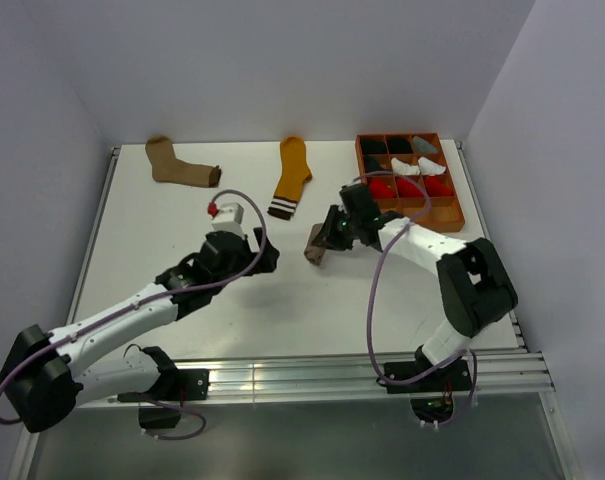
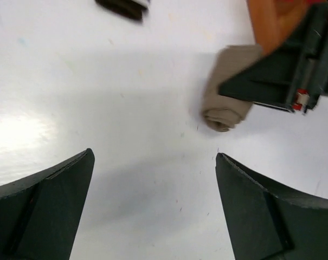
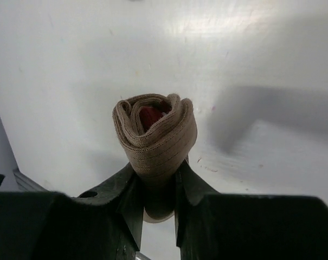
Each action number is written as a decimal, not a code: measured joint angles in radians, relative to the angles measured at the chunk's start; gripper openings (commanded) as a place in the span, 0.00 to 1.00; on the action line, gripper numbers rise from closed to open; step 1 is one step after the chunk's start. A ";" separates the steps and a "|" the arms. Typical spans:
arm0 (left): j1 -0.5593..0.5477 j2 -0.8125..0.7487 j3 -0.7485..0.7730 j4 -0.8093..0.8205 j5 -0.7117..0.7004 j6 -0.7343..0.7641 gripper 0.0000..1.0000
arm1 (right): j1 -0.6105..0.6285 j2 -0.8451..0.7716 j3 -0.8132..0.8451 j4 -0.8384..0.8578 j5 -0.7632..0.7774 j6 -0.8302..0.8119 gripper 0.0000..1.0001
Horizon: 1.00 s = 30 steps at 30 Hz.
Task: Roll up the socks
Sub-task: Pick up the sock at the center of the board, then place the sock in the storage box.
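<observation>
A light brown sock (image 3: 155, 135), rolled into a tight bundle with red showing at its core, sits between the pads of my right gripper (image 3: 157, 184), which is shut on it. From above, that rolled sock (image 1: 315, 251) hangs at the right gripper (image 1: 324, 241) near the table's middle. My left gripper (image 1: 269, 258) stands wide open and empty a little to the left; in its own view the roll (image 2: 226, 97) lies ahead of the left gripper (image 2: 155, 162). A tan sock with a dark cuff (image 1: 179, 166) and a mustard sock with a striped cuff (image 1: 291, 176) lie flat at the back.
An orange compartment tray (image 1: 452, 212) at the back right holds red, white, black and grey sock bundles, just behind the right gripper. A raised rim runs along the white table's left edge (image 1: 92, 230).
</observation>
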 measured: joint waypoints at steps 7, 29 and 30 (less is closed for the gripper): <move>0.217 -0.116 0.159 -0.206 0.042 0.022 0.99 | -0.223 -0.099 0.156 -0.168 0.033 -0.097 0.00; 0.655 -0.183 0.138 -0.412 0.134 0.190 0.99 | -0.777 0.320 0.662 -0.529 0.250 -0.268 0.00; 0.655 -0.184 0.137 -0.413 0.129 0.192 0.99 | -0.782 0.340 0.678 -0.542 0.254 -0.272 0.00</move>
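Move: The right hand already holds the rolled sock, bound for the box's near right compartment, about 13 cm ahead, 38 cm to its right and 5 cm below. One red sock sits roughly 9 cm beyond that compartment; another lies 22 cm ahead and 28 cm right of the right hand. From the empty left hand the near right compartment is some 19 cm ahead, 58 cm right and 12 cm below. The right hand arcs the held sock some 37 cm right and forward over the box; left swings left. ##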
